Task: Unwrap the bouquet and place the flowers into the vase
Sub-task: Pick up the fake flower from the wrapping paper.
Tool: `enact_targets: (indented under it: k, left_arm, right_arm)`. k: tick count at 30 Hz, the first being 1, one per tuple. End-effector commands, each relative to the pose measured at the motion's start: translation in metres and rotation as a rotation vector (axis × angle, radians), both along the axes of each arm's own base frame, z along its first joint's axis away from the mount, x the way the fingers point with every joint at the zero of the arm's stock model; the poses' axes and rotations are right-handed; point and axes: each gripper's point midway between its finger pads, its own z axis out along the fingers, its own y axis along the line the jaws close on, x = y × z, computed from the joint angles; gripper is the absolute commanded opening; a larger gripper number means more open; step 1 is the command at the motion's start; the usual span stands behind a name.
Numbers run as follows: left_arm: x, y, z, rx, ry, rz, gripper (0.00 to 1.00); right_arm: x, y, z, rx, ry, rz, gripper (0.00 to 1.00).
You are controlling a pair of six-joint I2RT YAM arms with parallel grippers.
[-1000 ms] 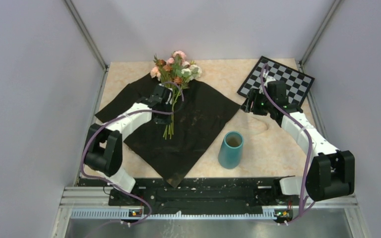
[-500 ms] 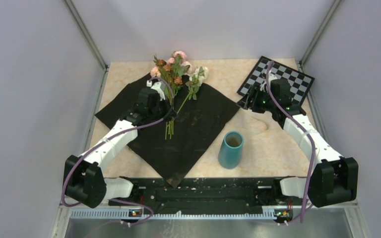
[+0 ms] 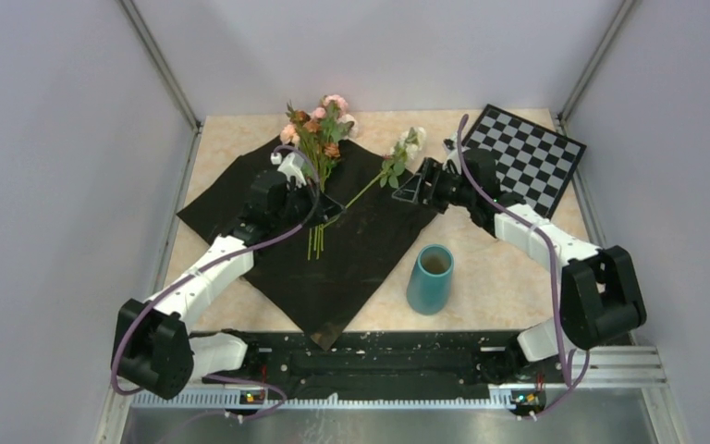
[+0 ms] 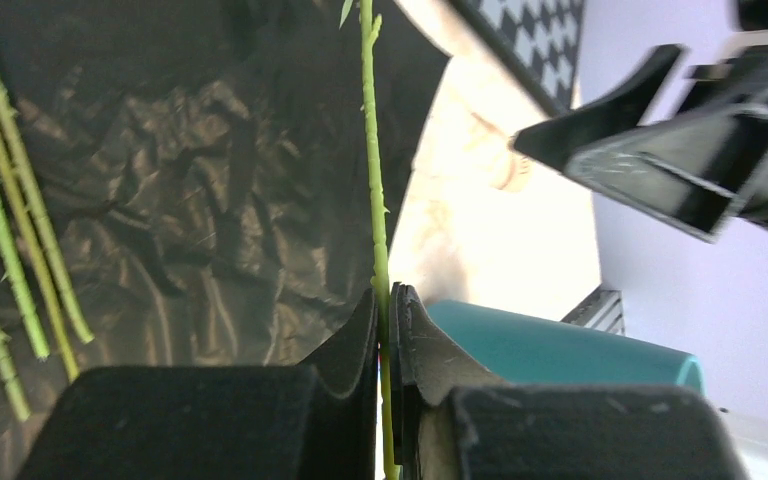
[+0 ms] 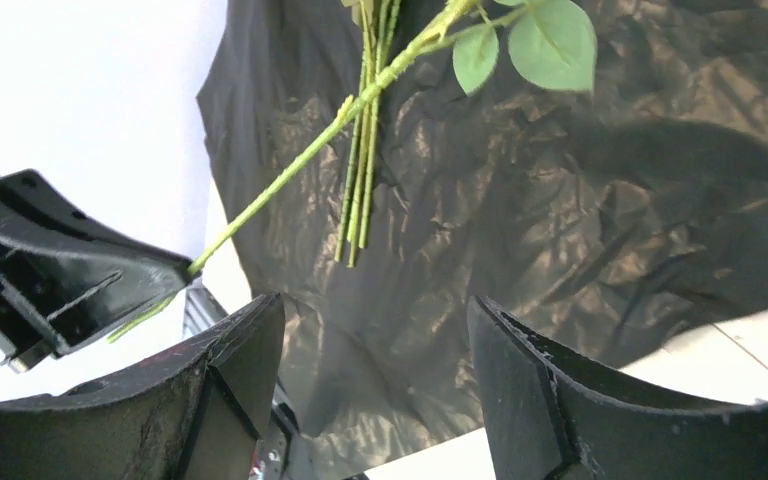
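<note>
The bouquet lies unwrapped: its black paper (image 3: 351, 250) is spread flat, with the remaining flowers (image 3: 319, 129) lying on its far edge. My left gripper (image 3: 329, 211) is shut on the lower stem of one cream rose (image 3: 413, 139), held up off the paper and slanting right. In the left wrist view the thin green stem (image 4: 374, 190) runs up from between the closed jaws (image 4: 388, 312). My right gripper (image 3: 405, 192) stands open just right of that rose, with nothing between its fingers (image 5: 375, 350). The teal vase (image 3: 430, 277) stands upright on the table, right of the paper.
A black-and-white checkerboard (image 3: 527, 153) lies at the back right. Loose stems (image 5: 360, 190) rest on the crinkled paper (image 5: 580, 200) below the held rose. Pale grey walls and metal rails enclose the table on three sides.
My left gripper pulled the cream rose out of the bunch and swung its head rightward. My right arm moved left from the checkerboard to the rose, its jaws spreading wider.
</note>
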Motion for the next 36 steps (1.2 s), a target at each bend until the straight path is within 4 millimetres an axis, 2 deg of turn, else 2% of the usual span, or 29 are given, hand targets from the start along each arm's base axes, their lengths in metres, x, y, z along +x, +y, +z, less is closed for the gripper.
enact_targets:
  k: [1,7,14,18,31,36]
  left_arm:
    - [-0.002,-0.008,0.049,-0.116,-0.168,-0.044,0.00]
    - [-0.013,-0.009,0.054,-0.157,-0.180,-0.065,0.00]
    - [-0.020,-0.015,0.053,-0.214,-0.161,-0.093,0.00]
    - [-0.022,-0.016,0.053,-0.223,-0.163,-0.105,0.00]
    - [-0.031,-0.016,0.046,-0.204,-0.168,-0.143,0.00]
    - [-0.037,-0.017,0.041,-0.189,-0.165,-0.177,0.00]
  right_arm:
    - [0.025,0.024,0.044,0.167,-0.069,-0.022,0.69]
    - [0.041,0.030,0.043,0.221,-0.042,-0.073,0.68]
    - [0.053,0.036,0.018,0.229,0.021,-0.102,0.65]
    - [0.058,0.041,0.013,0.240,0.035,-0.104,0.63]
    - [0.086,0.039,0.018,0.250,0.001,-0.188,0.56]
    - [0.092,0.041,0.029,0.297,-0.018,-0.204,0.45]
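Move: The left hand already pinches the lower end of one white flower's stem. The leafy stretch of stem lies about 6 cm ahead of the open right hand and 4 cm to its left, roughly level with it, and some 12 cm ahead of the left hand and 9 cm to its right. From the right hand, the white blossoms are about 13 cm ahead and 1 cm right, the remaining bunch 11 cm ahead, 19 cm left and 13 cm lower, and the vase 20 cm back and 6 cm right. Still pinching the stem's lower end, the left hand lifts about 3 cm and draws back as far, rolling slightly. The right hand reaches forward some 8 cm and a little left to the stem just under the leaves, dipping on the way and coming back up; the wrist rolls and swings clockwise, and its fingers partly close around the stem without shutting. ##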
